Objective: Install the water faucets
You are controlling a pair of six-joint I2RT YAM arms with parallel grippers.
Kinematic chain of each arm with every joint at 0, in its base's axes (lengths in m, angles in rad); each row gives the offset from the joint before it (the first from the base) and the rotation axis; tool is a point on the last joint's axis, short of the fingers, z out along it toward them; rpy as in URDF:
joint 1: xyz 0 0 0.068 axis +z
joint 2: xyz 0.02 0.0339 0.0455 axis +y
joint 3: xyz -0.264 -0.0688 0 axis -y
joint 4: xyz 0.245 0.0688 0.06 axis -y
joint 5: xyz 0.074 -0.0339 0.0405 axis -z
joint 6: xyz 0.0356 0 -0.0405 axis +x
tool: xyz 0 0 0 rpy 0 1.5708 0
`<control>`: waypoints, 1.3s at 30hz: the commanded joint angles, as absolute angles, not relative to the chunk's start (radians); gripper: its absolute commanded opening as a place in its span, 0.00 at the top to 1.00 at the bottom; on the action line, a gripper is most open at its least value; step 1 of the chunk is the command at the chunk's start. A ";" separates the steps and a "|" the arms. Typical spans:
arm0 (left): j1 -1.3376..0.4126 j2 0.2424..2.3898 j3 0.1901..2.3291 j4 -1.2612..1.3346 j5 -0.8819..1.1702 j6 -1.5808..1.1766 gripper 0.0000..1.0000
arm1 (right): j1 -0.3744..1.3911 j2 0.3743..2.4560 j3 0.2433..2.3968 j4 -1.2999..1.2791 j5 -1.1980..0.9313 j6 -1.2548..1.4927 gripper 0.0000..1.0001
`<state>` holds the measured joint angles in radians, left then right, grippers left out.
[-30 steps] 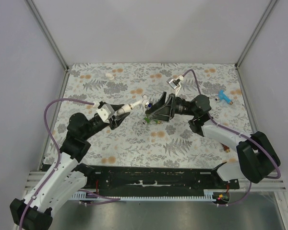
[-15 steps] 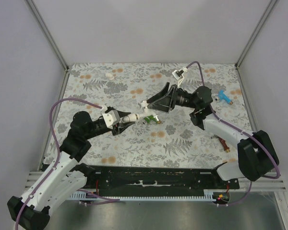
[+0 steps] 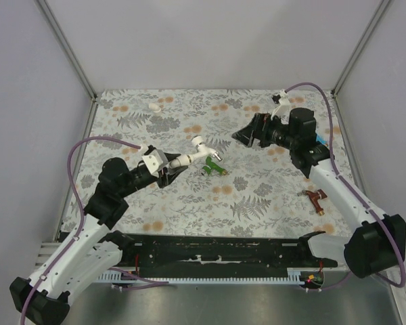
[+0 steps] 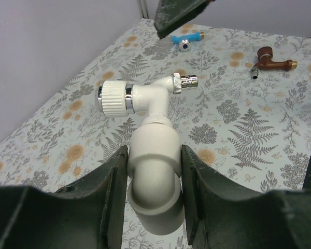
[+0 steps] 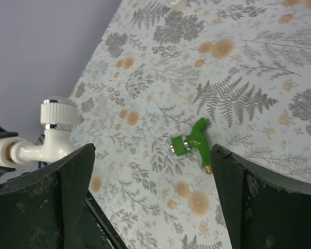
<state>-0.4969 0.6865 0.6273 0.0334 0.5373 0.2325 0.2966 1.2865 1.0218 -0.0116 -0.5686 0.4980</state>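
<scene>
My left gripper [image 3: 174, 166] [image 4: 154, 153] is shut on a white elbow fitting [image 4: 154, 179] [image 3: 181, 160], held above the table. A white water faucet [image 4: 145, 97] [image 3: 200, 145] [image 5: 55, 129] with a ribbed knob sits in the fitting's far end. Below it, a green faucet [image 3: 214, 166] [image 5: 193, 142] lies on the table. My right gripper [image 3: 245, 135] [image 5: 153, 199] stands wide open and empty, off to the right of the white faucet. A blue faucet [image 4: 189, 40] [image 3: 321, 139] lies at the far right, and a reddish-brown one [image 3: 316, 198] [image 4: 272, 59] lies nearer on the right.
A small white pipe fitting [image 3: 153, 107] lies at the far left of the flowered table cover [image 3: 189, 203]. Grey walls and metal posts close in the left, back and right sides.
My right gripper has pulled back to the right and away from the white faucet, staying open. The left gripper kept its hold and shifted a little.
</scene>
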 commanded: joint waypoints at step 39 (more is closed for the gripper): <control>-0.500 0.802 0.792 0.422 0.781 -0.643 0.98 | 0.426 0.919 0.856 0.291 -1.038 -0.183 0.02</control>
<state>-0.4942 0.8043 0.7403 0.3187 0.7094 -0.5293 0.4229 0.8928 0.8177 0.2115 -1.0550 -0.1581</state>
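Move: The chrome-tipped spout of the white faucet in my left fingers is about 8 cm back and 8 cm to the left of my open right hand, roughly level with it. Its white knob sits some 3 cm back and 14 cm left of that hand. From my left hand the spout is about 3 cm ahead and 12 cm right. The green faucet lies on the table some 4 cm ahead, 9 cm left and 25 cm below my right hand. I swing my open right hand round to meet the spout: first a short dip of about 4 cm while going left and back, then back and up, about 15 cm back overall, turning until the fingers point level and straight left. My left hand keeps its grip, lifts the faucet some 8 cm with a slight shift right and back, and rolls the spout up towards the right fingers. ##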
